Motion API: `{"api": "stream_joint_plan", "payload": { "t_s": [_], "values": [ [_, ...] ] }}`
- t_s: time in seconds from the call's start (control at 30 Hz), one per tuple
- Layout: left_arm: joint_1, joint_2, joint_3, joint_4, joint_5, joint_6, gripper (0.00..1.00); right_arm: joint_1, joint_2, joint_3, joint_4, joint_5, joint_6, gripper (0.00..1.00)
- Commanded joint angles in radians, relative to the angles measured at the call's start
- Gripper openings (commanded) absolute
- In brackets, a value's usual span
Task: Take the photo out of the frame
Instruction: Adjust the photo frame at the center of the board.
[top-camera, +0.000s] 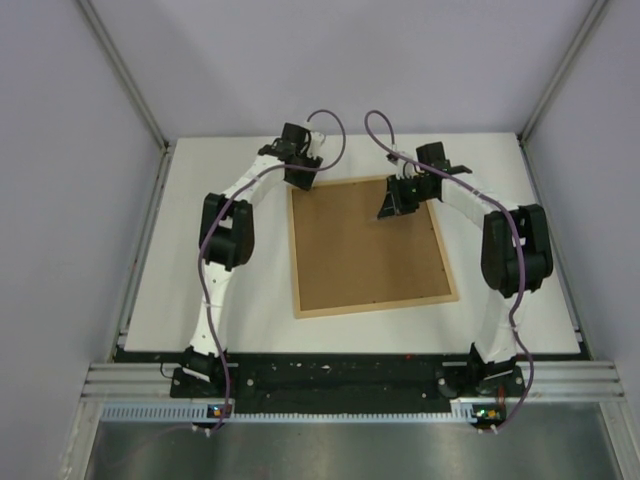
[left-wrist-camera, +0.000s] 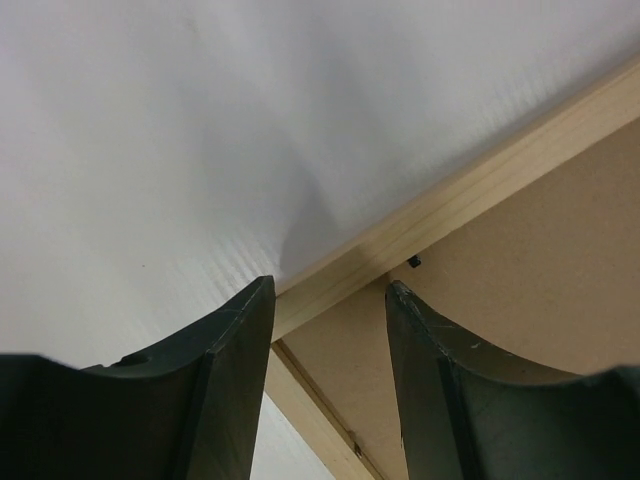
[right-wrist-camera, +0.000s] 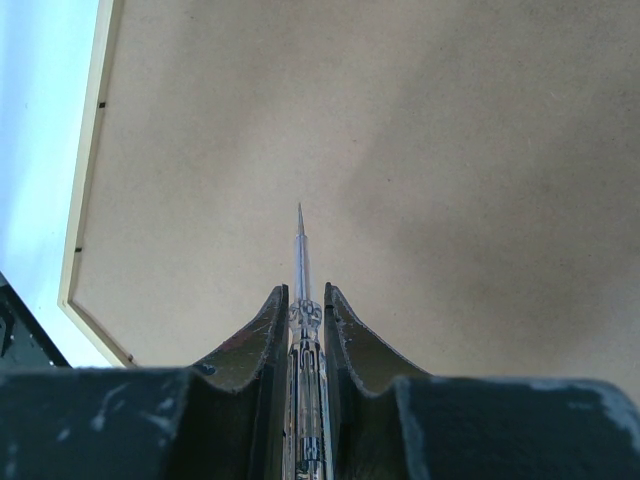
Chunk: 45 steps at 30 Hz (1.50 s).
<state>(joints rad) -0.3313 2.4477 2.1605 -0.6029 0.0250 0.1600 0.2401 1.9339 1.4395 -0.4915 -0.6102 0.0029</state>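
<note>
The frame (top-camera: 375, 307) lies face down on the white table, its plain brown backing board (top-camera: 365, 245) facing up. The photo is hidden under that board. My left gripper (top-camera: 303, 178) stands open at the frame's far left corner. In the left wrist view its jaws (left-wrist-camera: 330, 283) straddle the light-wood corner (left-wrist-camera: 480, 175) without clamping it, close to a small black tab (left-wrist-camera: 414, 261). My right gripper (top-camera: 392, 205) hovers over the board's far right part. It is shut (right-wrist-camera: 302, 290) on a thin pointed metal tool (right-wrist-camera: 300, 250), whose tip points at the board (right-wrist-camera: 420, 160).
The white table (top-camera: 260, 290) surrounds the frame, with grey walls on three sides and a metal rail at the near edge. The frame's left border (right-wrist-camera: 88, 170) shows in the right wrist view. Both arms' elbows stand beside the frame's left and right sides.
</note>
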Motion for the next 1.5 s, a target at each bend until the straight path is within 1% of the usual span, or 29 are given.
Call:
{"api": "stream_joint_plan", "payload": {
  "t_s": [0.0,0.1,0.2,0.37,0.47,0.53,0.6,0.8,0.97,1.13,1.23,1.33,1.47],
  "values": [
    [0.000,-0.044,-0.018,-0.003,0.056,0.024,0.53,-0.007,-0.067,0.006,-0.004,0.000,-0.012,0.00],
    [0.000,-0.030,-0.013,-0.014,0.036,0.033,0.52,-0.009,-0.067,0.013,-0.021,0.010,-0.014,0.00],
    [0.000,-0.015,-0.002,-0.020,0.001,0.030,0.49,-0.007,-0.067,0.028,-0.038,0.018,-0.015,0.00],
    [0.000,-0.007,0.005,-0.034,0.015,0.030,0.47,-0.007,-0.078,0.044,-0.061,0.026,-0.011,0.00],
    [-0.003,0.010,0.028,-0.069,0.010,0.032,0.42,-0.007,-0.090,0.045,-0.068,0.035,-0.011,0.00],
    [-0.008,0.025,0.054,-0.110,0.004,0.030,0.40,-0.009,-0.099,0.042,-0.070,0.047,-0.011,0.00],
    [-0.012,0.040,0.067,-0.142,-0.016,0.032,0.39,-0.009,-0.108,0.041,-0.073,0.058,-0.011,0.00],
    [-0.011,0.037,0.041,-0.185,-0.158,-0.010,0.35,-0.018,-0.118,0.035,-0.090,0.136,-0.023,0.00],
    [0.014,0.013,-0.002,-0.219,-0.200,-0.060,0.35,-0.038,-0.116,0.029,-0.111,0.181,-0.029,0.00],
    [0.060,0.004,-0.014,-0.279,-0.214,-0.138,0.34,-0.041,-0.122,0.004,-0.137,0.253,-0.055,0.00],
    [0.089,-0.007,-0.034,-0.307,-0.200,-0.187,0.31,-0.041,-0.112,-0.017,-0.144,0.334,-0.083,0.00],
    [0.098,-0.036,-0.091,-0.308,-0.211,-0.194,0.30,-0.041,-0.087,-0.024,-0.142,0.407,-0.110,0.00],
    [0.098,-0.076,-0.160,-0.330,-0.211,-0.200,0.30,-0.042,-0.038,0.012,-0.140,0.507,-0.136,0.00]
  ]
}}
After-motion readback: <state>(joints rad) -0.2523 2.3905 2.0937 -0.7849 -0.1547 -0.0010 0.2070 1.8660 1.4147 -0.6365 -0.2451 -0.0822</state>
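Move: The frame's far-left corner lies some 3 cm to the left of the left hand and 1 cm back, about 1 cm below its fingertips; a black clip on the far rail's inner edge sits roughly 2 cm to this hand's right and 1 cm back. From the right hand, which holds the thin pick, the right rail is around 11 cm to the right, level with it and 5 cm below, and the frame's far-right corner about 8 cm right and 9 cm ahead. The frame's far-left corner is dragged left by the left fingertips: after a near-standstill while narrowing, the left hand sweeps about 8 cm left and some 3 cm back, turning counter-clockwise and ending with its fingers on the corner. The right hand keeps its grip on the pick and, after a small rise, moves some 8 cm right and slightly down over the backing towards the right rail, tilting to point more steeply down. ##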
